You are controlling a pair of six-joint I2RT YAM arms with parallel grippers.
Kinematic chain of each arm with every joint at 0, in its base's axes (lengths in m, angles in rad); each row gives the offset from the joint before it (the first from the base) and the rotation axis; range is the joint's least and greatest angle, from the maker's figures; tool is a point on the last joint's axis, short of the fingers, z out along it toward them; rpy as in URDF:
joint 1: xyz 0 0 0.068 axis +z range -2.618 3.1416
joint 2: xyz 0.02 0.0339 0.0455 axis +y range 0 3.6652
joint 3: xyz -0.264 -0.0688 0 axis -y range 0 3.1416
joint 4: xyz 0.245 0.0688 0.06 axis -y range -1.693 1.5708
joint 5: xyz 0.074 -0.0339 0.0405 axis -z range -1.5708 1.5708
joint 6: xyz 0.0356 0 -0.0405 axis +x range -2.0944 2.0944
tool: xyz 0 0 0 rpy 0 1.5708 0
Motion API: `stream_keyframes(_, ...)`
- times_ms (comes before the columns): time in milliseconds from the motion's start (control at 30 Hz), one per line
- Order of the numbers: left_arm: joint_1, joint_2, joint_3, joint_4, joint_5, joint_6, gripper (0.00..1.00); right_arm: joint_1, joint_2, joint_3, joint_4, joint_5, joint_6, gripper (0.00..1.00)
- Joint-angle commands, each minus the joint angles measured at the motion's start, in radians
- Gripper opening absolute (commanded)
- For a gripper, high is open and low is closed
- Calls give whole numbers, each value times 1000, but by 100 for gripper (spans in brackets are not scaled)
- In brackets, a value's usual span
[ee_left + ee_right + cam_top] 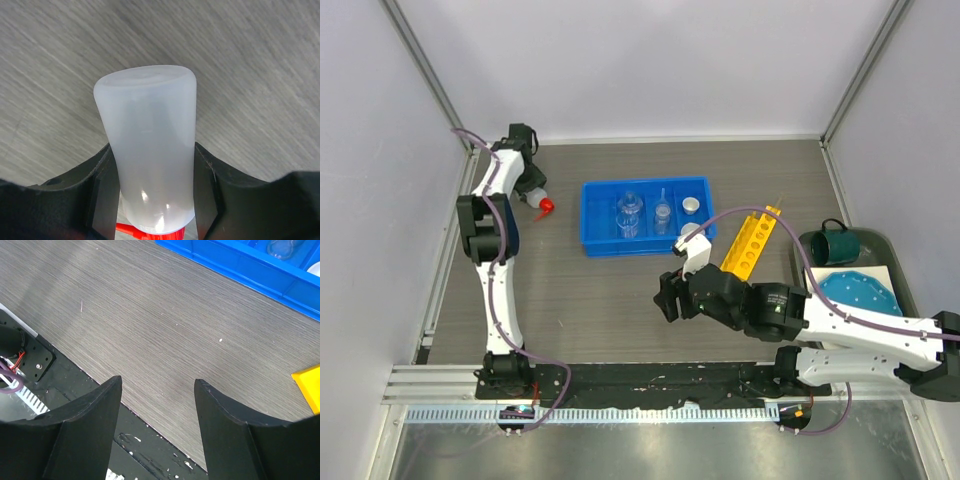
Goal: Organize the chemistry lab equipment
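The translucent squeeze bottle (pixel 150 150) with its red cap (pixel 545 206) lies on the table at the far left. My left gripper (pixel 528 192) is shut on the bottle's body, and both fingers (pixel 100 190) press its sides. A blue tray (pixel 592 218) at the centre back holds small glass beakers (pixel 628 214), a funnel (pixel 663 212) and a white dish (pixel 691 205). The yellow tube rack (pixel 752 243) lies to the tray's right. My right gripper (pixel 668 297) hovers open and empty over the table's front middle (pixel 157 380).
A teal mug (pixel 828 245) and a blue dotted plate (pixel 860 295) sit on a dark tray (pixel 878 240) at the right. The blue tray's edge (pixel 240 260) and a corner of the yellow rack (pixel 310 385) show in the right wrist view. White walls enclose the table.
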Motion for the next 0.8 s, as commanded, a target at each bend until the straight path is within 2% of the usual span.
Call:
stream_keyframes(0, -21, -137, -39, -7, -67, 101, 43, 5, 10, 20, 43, 25, 16, 65)
stream_keyframes(100, -53, -233, -89, -12, -45, 148, 43, 5, 16, 32, 41, 53, 12, 65)
stream_keyframes(233, -108, -386, -247, 50, 2, 169, 43, 5, 38, 33, 41, 61, 23, 65)
stream_keyframes(300, -128, -428, -264, 50, 16, 197, 44, 5, 33, 26, 32, 59, 35, 65)
stream_keyframes(433, -199, -482, -206, -24, 88, 264, 44, 5, 4, -3, 9, 81, 77, 65)
stream_keyframes(600, -327, -488, -140, -130, 70, 341, 45, 5, -43, -25, -40, 105, 115, 65)
stream_keyframes(767, -396, -438, -100, -191, 42, 376, 46, 5, -83, -42, -71, 110, 163, 65)
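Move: My left hand already grips the white wash bottle, low at the table. The blue tray's empty left compartment lies about 21 cm to its right, 9 cm back and about level in height. The round flask in the tray is some 29 cm right and 5 cm back, the beaker roughly 28 cm right and 11 cm back. From my right hand, that compartment is about 30 cm ahead, 18 cm left and 20 cm below. Keeping my grip on the bottle, I first draw my left hand back a little as it comes off the table, then swing it up and to the right towards the tray's left compartment: about 17 cm up, 17 cm right and 9 cm back in all. The climb levels off while I go on rightward, turning the hand some 35 degrees clockwise. ##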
